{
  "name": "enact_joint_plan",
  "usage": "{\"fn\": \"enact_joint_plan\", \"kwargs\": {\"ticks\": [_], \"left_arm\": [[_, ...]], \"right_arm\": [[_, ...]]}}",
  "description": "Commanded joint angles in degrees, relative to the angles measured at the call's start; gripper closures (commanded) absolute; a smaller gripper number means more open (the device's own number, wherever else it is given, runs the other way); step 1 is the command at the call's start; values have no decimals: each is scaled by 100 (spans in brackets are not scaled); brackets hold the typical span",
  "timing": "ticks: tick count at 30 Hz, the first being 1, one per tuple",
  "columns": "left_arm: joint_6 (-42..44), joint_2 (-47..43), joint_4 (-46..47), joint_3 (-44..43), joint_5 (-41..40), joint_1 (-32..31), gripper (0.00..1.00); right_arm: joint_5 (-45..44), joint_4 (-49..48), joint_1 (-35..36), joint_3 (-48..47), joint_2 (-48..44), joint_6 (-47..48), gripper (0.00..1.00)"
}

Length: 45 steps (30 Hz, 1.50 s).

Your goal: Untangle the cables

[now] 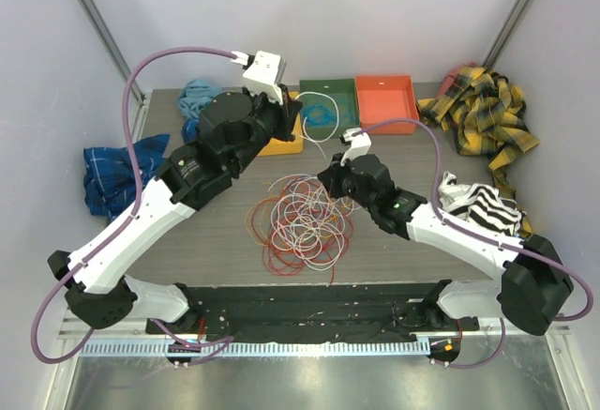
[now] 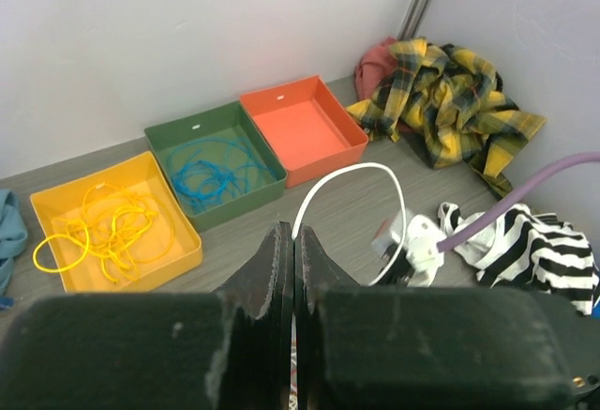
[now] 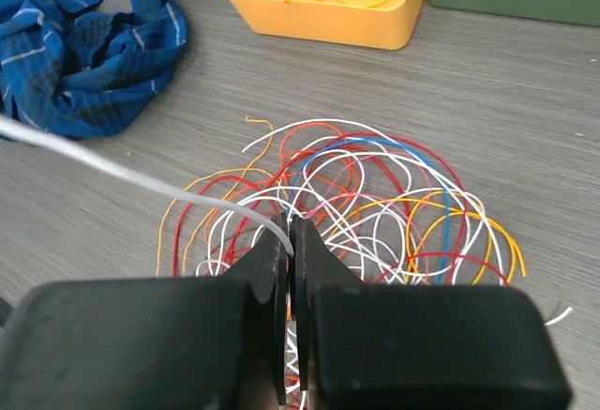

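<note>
The cables [image 1: 305, 222] lie in a loose tangle of red, orange, yellow, white and blue loops on the grey table; the same tangle [image 3: 375, 194] spreads just beyond my right gripper's tips. My left gripper [image 2: 294, 232] is raised near the trays [image 1: 294, 114] and shut on a white cable [image 2: 361, 167] that arcs away from its tips. My right gripper [image 3: 291, 222], at the pile's far right edge [image 1: 328, 177], is shut on the white cable [image 3: 112, 171], which runs off to the left.
Along the back stand a yellow tray [image 2: 112, 222] with yellow cables, a green tray [image 2: 216, 161] with blue cables and an orange tray [image 2: 305, 129]. A blue plaid cloth [image 1: 112, 175] lies left, a yellow plaid cloth [image 1: 483, 114] and a striped cloth [image 1: 483, 208] right.
</note>
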State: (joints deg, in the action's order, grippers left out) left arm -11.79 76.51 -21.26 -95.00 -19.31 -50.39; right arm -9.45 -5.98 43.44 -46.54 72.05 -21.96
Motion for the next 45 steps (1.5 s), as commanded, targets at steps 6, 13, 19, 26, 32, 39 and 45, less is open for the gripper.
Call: {"fn": "enact_joint_plan", "kwargs": {"ticks": [6,13,19,26,32,39,45], "left_arm": [[-569,-172,236,1079,-389,12,49],[-1149,-672,429,1765,-425,12,0],[-1334,-1445,113,2318,-863,12,0],[-1852,-2779,95,3601,-1330,21,0],[-2301,-3589,-18,4446,-1383,21,0],[-2653,-3626,-414,4771,-1216,20,0],[-2758,-3529,-362,4912,-1057,12,0]], "right_arm": [[-1479,1157,-20,-1953,-499,16,99],[-2219,1819,-501,-4008,-52,402,99],[-2376,2162,-1004,-5546,773,613,99],[-2877,2215,-1584,-7332,2003,1229,99],[-3001,1925,-2094,-8282,2673,1088,99],[-3071,1303,-2296,-9126,3183,1123,99],[-3010,722,-2674,-9320,3508,1106,99]]}}
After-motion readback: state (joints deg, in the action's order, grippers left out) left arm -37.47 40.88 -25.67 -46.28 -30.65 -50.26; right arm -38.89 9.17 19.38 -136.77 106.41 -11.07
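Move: The right hand, already pinching the white cable beside the left hand's hold, has the red box about 28 cm ahead and 17 cm to its right, 17 cm lower. The green box is also some 28 cm ahead but only 2 cm right; the cable pile's middle is about 3 cm back, 5 cm left and 18 cm below. From the left hand, holding the cable high, the red box is roughly 29 cm ahead, 24 cm right and 43 cm down. The left fingers open wide and let go of the white cable as that hand sinks about 12 cm, then it draws off to the left and back with its fingers still open, sinking again and tipping downward. The right hand keeps its pinch and hoists the cable steeply, almost 40 cm in all, swinging out some 20 cm forward and as far right, to high above the table on the red box's side, while its wrist turns clockwise and its fingertips tilt up. ##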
